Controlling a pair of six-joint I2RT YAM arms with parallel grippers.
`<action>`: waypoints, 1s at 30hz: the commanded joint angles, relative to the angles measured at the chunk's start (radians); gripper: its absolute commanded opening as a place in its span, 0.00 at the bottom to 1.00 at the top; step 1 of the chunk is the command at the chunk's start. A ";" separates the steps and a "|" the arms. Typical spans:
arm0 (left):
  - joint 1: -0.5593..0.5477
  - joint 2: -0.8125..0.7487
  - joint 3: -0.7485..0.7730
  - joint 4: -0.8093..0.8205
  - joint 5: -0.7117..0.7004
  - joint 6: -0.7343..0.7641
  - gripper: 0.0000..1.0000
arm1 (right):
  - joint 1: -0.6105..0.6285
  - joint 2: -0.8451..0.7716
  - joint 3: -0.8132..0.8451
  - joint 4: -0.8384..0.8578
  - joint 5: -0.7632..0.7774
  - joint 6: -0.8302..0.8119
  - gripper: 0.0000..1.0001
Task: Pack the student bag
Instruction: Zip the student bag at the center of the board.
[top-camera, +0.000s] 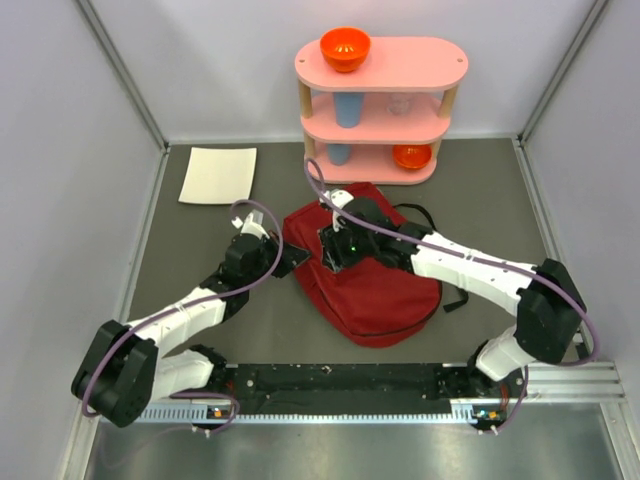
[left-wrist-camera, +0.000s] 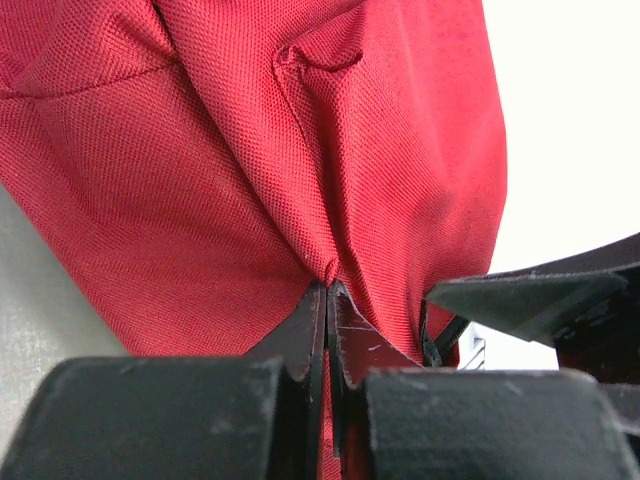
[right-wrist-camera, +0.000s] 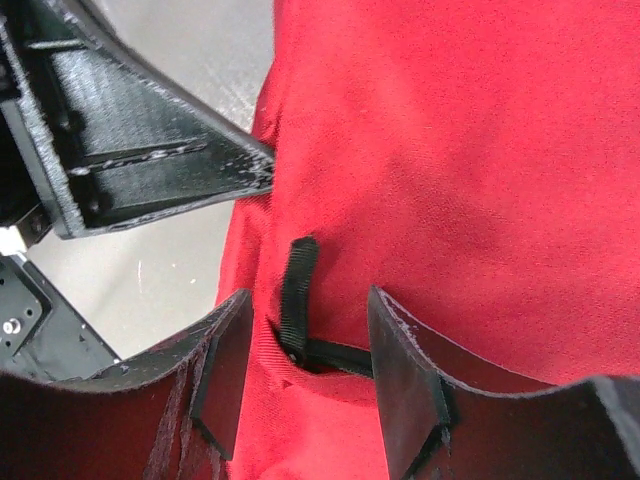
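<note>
The student bag (top-camera: 385, 295), dark red with black straps, lies on the grey table between both arms. At its left edge my left gripper (top-camera: 291, 258) is shut on a pinched fold of the red fabric (left-wrist-camera: 200, 150); the closed tips (left-wrist-camera: 330, 290) meet right at the fold. My right gripper (top-camera: 338, 250) hovers over the bag's upper left part, close to the left one. It stands open (right-wrist-camera: 310, 305), its fingers either side of a black zipper pull (right-wrist-camera: 297, 280) on the bag (right-wrist-camera: 450, 150), without touching it.
A pink three-tier shelf (top-camera: 380, 100) stands at the back, with an orange bowl (top-camera: 345, 47) on top, a blue cup (top-camera: 348, 108) on the middle tier and another orange bowl (top-camera: 411, 156) below. A white sheet (top-camera: 218, 175) lies back left. Walls enclose the table.
</note>
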 joint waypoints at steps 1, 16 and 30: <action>0.000 -0.004 0.050 0.058 0.018 0.018 0.00 | 0.054 0.010 0.037 0.004 0.041 -0.019 0.49; 0.000 -0.010 0.034 0.060 0.024 0.013 0.00 | 0.087 0.036 0.051 0.016 0.259 0.027 0.00; 0.013 -0.037 0.018 -0.043 -0.064 0.087 0.00 | -0.018 -0.063 -0.003 0.063 0.178 0.073 0.00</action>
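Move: The zipper pull of the student bag lies between the right hand's open fingers, about 2 cm below them, 1 cm back and 1 cm left. Some 6 cm left of the right hand and 1 cm ahead is the bag's pinched edge; the red bag's middle is roughly 9 cm right and 4 cm back, the black strap loop 18 cm right and 11 cm ahead. From the left hand, the pull is about 5 cm right and 2 cm back. The right hand sinks about 2 cm, pinches the zipper pull, then draws forward-right; the left keeps its pinch. ##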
